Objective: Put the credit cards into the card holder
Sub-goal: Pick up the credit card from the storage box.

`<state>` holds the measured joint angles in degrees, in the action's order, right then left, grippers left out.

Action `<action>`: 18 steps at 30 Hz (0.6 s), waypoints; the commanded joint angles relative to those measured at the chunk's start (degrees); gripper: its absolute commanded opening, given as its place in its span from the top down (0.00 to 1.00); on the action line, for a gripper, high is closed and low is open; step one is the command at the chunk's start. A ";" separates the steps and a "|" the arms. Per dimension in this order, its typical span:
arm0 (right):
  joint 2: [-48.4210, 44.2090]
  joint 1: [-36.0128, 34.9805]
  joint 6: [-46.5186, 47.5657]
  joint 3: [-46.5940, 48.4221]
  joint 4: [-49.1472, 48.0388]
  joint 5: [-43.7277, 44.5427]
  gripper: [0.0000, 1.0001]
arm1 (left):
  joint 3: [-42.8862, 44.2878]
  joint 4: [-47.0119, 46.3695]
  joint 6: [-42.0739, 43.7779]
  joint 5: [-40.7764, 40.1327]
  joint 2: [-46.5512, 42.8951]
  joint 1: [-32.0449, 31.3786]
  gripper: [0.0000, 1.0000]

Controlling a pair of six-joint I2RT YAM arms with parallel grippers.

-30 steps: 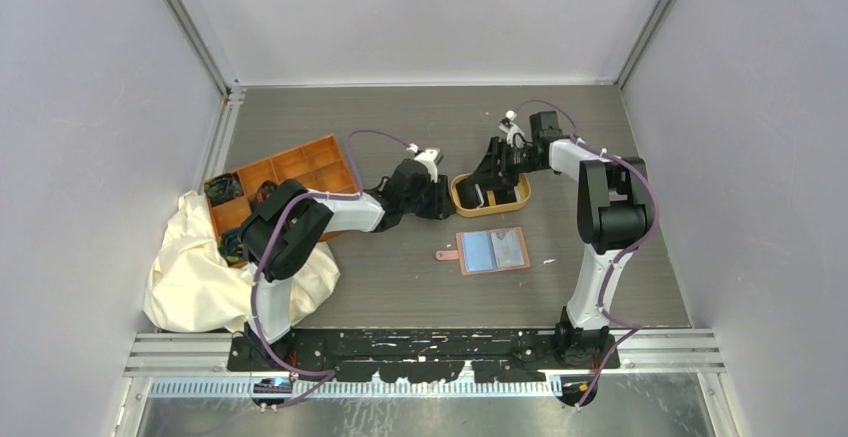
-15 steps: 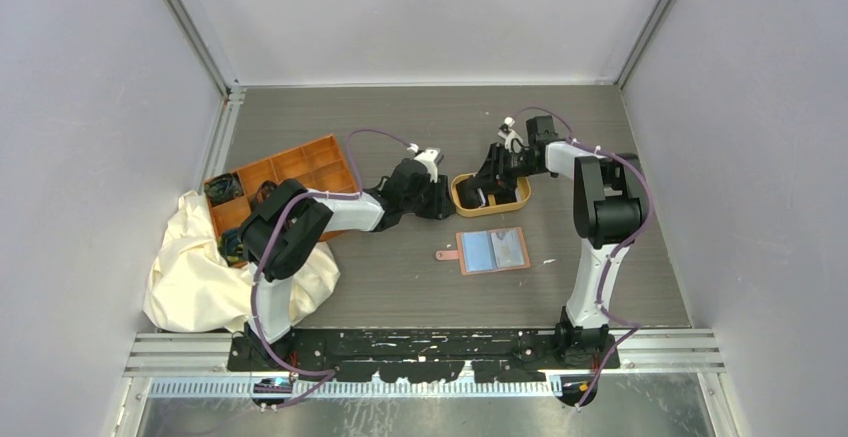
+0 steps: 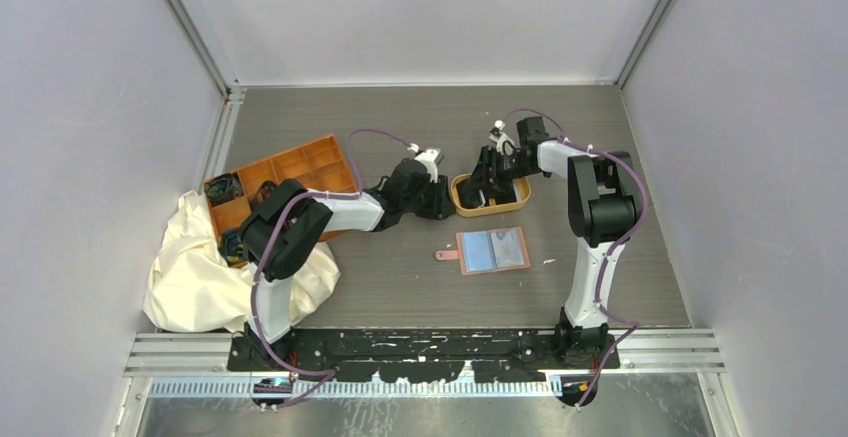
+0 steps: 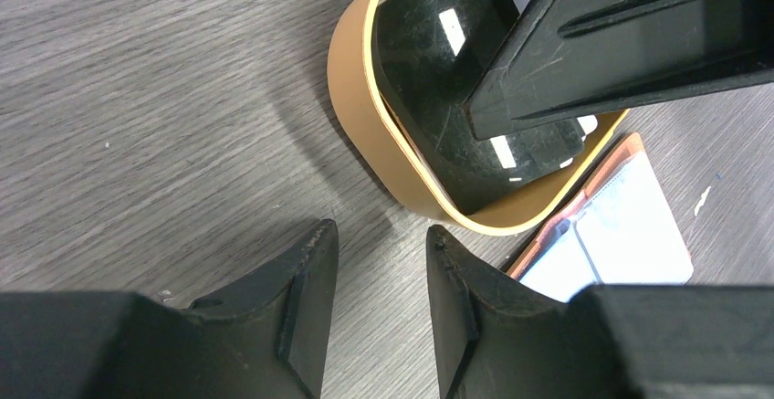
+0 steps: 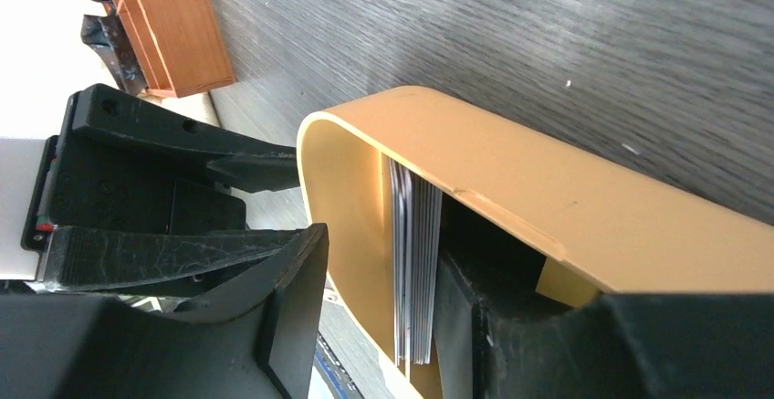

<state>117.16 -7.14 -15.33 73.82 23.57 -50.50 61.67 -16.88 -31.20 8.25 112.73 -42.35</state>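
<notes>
The credit cards (image 5: pixel 415 271) stand on edge as a thin stack inside the oval tan tray (image 5: pixel 548 207); in the left wrist view they show glossy black (image 4: pixel 429 61). My right gripper (image 3: pixel 490 189) (image 5: pixel 379 253) reaches down into the tray and is open. One finger is inside against the stack. The other finger (image 5: pixel 292 308) is outside the tray's end wall, with a gap. My left gripper (image 3: pixel 443 200) (image 4: pixel 379 230) is open on bare table just left of the tray (image 4: pixel 365 116). The card holder (image 3: pixel 493 250) (image 4: pixel 621 235) lies open in front of the tray, bluish pockets up.
An orange compartment tray (image 3: pixel 290 172) with small dark items sits at the left, partly on a crumpled cream cloth (image 3: pixel 200 267). Grey walls close the table on three sides. The two grippers are close together at the tan tray's left end.
The right wrist has shifted a little left over the tan tray, its fingers lower in it. The left arm, the tray and the card holder have not moved.
</notes>
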 commanded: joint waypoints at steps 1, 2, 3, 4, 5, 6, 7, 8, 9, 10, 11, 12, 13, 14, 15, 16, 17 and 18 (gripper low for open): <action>0.09 -0.60 1.53 2.23 2.06 1.26 0.52 | 0.75 0.00 0.70 0.79 -1.21 0.20 0.59; -0.12 -0.60 1.84 2.48 2.46 1.20 0.52 | 0.41 0.01 0.71 0.80 -1.67 0.24 0.59; -0.28 -0.51 2.26 2.84 3.12 1.07 0.52 | -0.12 -0.07 0.73 0.80 -2.32 0.24 0.59; -0.63 -0.35 2.55 3.13 3.65 0.84 0.53 | -0.74 -0.19 0.85 0.68 -3.11 0.32 0.58; -1.02 -0.15 2.58 3.17 3.82 0.44 0.53 | -1.52 -0.40 0.85 0.50 -4.05 0.48 0.58; -1.38 0.11 2.59 3.25 3.99 -0.02 0.53 | -2.43 -0.61 0.90 0.27 -5.08 0.59 0.57; -1.74 0.45 2.64 3.26 3.98 -0.74 0.54 | -3.40 -0.87 0.91 0.13 -6.25 0.84 0.57; -2.02 0.72 2.67 3.27 4.06 -1.56 0.54 | -4.40 -1.21 1.03 -0.05 -7.43 1.12 0.56; -2.17 1.01 2.63 3.27 4.11 -2.33 0.54 | -5.30 -1.36 1.05 -0.14 -8.57 1.39 0.56; -2.33 1.33 2.59 3.26 4.17 -2.93 0.55 | -6.39 -1.35 1.12 -0.12 -10.01 1.65 0.56; -2.39 1.48 2.60 3.26 4.20 -3.42 0.55 | -7.18 -1.39 1.22 -0.12 -11.04 1.92 0.56; -2.50 1.69 2.55 3.20 4.22 -3.72 0.55 | -7.95 -1.35 1.28 -0.20 -12.05 2.10 0.55; -2.47 1.76 2.55 3.21 4.25 -3.99 0.55 | -8.69 -1.17 1.45 -0.17 -13.13 2.24 0.55; -2.47 1.92 2.52 3.23 4.27 -4.26 0.56 | -9.48 -0.92 1.63 -0.18 -14.12 2.42 0.55; -2.52 2.26 2.50 3.32 4.33 -4.58 0.56 | -10.26 -0.76 1.77 -0.19 -15.15 2.52 0.55; -2.61 2.49 2.46 3.31 4.37 -4.87 0.56 | -11.17 -0.62 2.00 -0.17 -16.26 2.60 0.55; -2.70 2.89 2.42 3.29 4.42 -5.13 0.56 | -12.11 -0.61 2.10 -0.19 -17.38 2.60 0.55; -2.90 3.17 2.41 3.26 4.50 -5.40 0.56 | -13.02 -0.53 2.14 -0.11 -18.65 2.60 0.55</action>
<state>117.16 -4.97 -13.43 74.85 27.55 -52.23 51.18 -16.64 -30.74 8.16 99.68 -40.05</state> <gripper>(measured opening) 0.443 0.449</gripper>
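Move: Inside the storage box, the stack of credit cards lies almost under the right fingertips, about 1 cm back, 1 cm to the right and 2 cm below. The box's middle is some 2 cm to that hand's right and 1 cm back; the open card holder lies about 12 cm back, 3 cm right and 5 cm lower. From the left hand the cards are roughly 8 cm to its right, 2 cm ahead and slightly below. Staying low over the box, the right hand eases about 1 cm to the right, bringing the gap between its fingertips more squarely over the card stack, then rises very slightly; its half-open fingers narrow only a little, one tip still on either side of the stack. Meanwhile the left hand withdraws some 6 cm from beside the box's left end, leftward and then also up, drifting back, fingers still half open. ##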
